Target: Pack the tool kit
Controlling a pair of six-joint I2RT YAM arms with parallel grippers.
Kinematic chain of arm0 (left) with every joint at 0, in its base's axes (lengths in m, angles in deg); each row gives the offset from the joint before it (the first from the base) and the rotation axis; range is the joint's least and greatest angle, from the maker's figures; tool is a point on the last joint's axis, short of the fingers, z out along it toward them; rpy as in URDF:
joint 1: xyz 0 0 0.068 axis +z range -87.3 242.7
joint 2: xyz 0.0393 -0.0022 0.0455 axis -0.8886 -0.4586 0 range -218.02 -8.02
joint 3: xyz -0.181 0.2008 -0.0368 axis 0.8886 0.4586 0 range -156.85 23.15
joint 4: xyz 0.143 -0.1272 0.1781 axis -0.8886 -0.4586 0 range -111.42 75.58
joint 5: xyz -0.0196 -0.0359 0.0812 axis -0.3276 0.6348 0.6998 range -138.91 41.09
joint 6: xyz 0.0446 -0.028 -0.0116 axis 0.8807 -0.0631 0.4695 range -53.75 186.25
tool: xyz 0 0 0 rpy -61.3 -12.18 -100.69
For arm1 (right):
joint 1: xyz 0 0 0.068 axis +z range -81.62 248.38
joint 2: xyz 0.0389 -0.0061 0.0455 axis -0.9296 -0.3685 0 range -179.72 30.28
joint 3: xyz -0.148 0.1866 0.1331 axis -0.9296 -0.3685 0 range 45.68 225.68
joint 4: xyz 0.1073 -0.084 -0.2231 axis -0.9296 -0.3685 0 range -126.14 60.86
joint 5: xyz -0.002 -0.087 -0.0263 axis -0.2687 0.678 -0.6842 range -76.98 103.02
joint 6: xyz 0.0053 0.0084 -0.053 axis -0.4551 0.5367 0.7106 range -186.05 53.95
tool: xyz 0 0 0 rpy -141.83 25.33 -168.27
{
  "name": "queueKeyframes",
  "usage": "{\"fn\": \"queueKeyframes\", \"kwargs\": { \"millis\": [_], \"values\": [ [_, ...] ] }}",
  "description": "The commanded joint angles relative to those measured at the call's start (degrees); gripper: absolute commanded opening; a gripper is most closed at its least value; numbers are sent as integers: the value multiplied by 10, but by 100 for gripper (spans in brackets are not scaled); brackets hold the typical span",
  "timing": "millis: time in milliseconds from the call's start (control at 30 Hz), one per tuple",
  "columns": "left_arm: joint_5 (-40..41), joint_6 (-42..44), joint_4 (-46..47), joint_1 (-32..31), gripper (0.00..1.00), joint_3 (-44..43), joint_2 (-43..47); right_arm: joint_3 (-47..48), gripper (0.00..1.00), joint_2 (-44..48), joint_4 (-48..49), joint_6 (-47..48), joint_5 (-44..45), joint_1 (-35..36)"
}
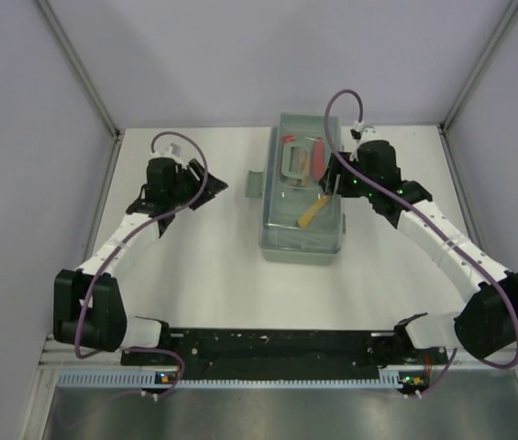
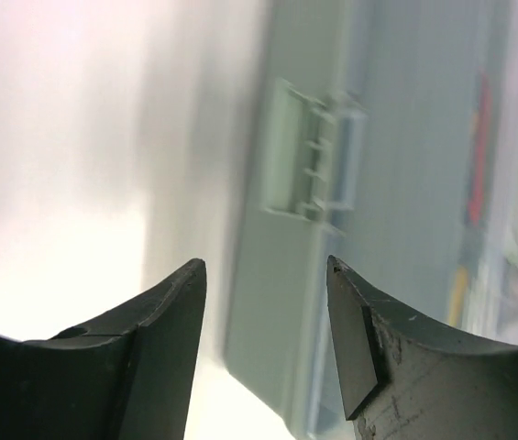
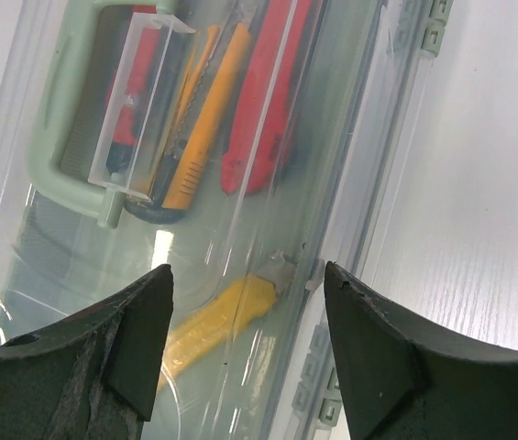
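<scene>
The tool kit (image 1: 301,225) is a grey-green box standing at the table's middle back, its translucent lid down. Through the lid (image 3: 75,266) I see the green handle (image 3: 52,137), a yellow knife (image 3: 208,321), red pliers handles (image 3: 263,101) and yellow-orange screwdrivers (image 3: 199,137). My right gripper (image 1: 332,181) hovers open over the lid's right edge (image 3: 247,280), nothing between its fingers. My left gripper (image 1: 211,186) is open to the left of the box, apart from it. In the left wrist view, blurred, it (image 2: 266,275) faces the box's side and its latch (image 2: 306,160).
The box's left latch tab (image 1: 253,185) sticks out over the white table (image 1: 203,275). Hinge lugs (image 3: 318,367) run along the box's right rim. Grey walls and metal posts close in the table on three sides.
</scene>
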Motion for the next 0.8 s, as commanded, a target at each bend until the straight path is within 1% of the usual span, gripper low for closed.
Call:
{"fn": "queueKeyframes", "kwargs": {
  "millis": [0,67,200,267,333,367,433,500,533,667,767],
  "values": [
    [8,-46,29,54,59,6,-55,23,66,14,8,26,-9,12],
    [2,-59,32,65,59,-7,-102,23,66,18,8,27,-9,10],
    [-55,-80,73,77,57,-32,-201,17,66,30,4,24,4,7],
    [-92,-100,137,78,57,-31,-250,13,66,35,3,21,0,6],
    [-155,-130,204,76,56,-28,-303,11,66,40,2,16,-2,6],
    [-174,-142,235,74,55,-26,-318,9,66,41,0,15,-3,6],
    [-204,-162,306,67,55,-19,-340,6,66,46,-3,13,-4,6],
    [-220,-177,358,59,54,-14,-347,3,66,48,-3,12,-3,6],
    [-224,-181,374,56,54,-15,-348,0,66,50,-4,11,-3,7],
    [-229,-188,384,40,54,-33,-351,-2,66,48,-6,10,-5,6],
    [-237,-221,432,36,55,-28,-353,1,66,47,-10,9,-4,6]
  ]
}}
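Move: The toolbox's open left latch is what I go for; it lies about 8 cm ahead, 7 cm to the right and 9 cm below my left hand. The toolbox's middle is level with the latch and some 11 cm farther right. The lid handle is about 7 cm ahead and 19 cm right, slightly lower than the hand. From my right hand, by the lid's right edge, the latch lies roughly 18 cm left, 9 cm ahead and 12 cm lower. I drop my left hand about 15 cm beside the toolbox while easing forward, swinging briefly left, then right. From low down I come up some 4 cm and keep going right towards the open latch, as if to get under it, rolling the hand's left side down about 20 degrees with the fingers staying half open. My right hand stays by the lid's right edge, rising only a centimetre or two. ##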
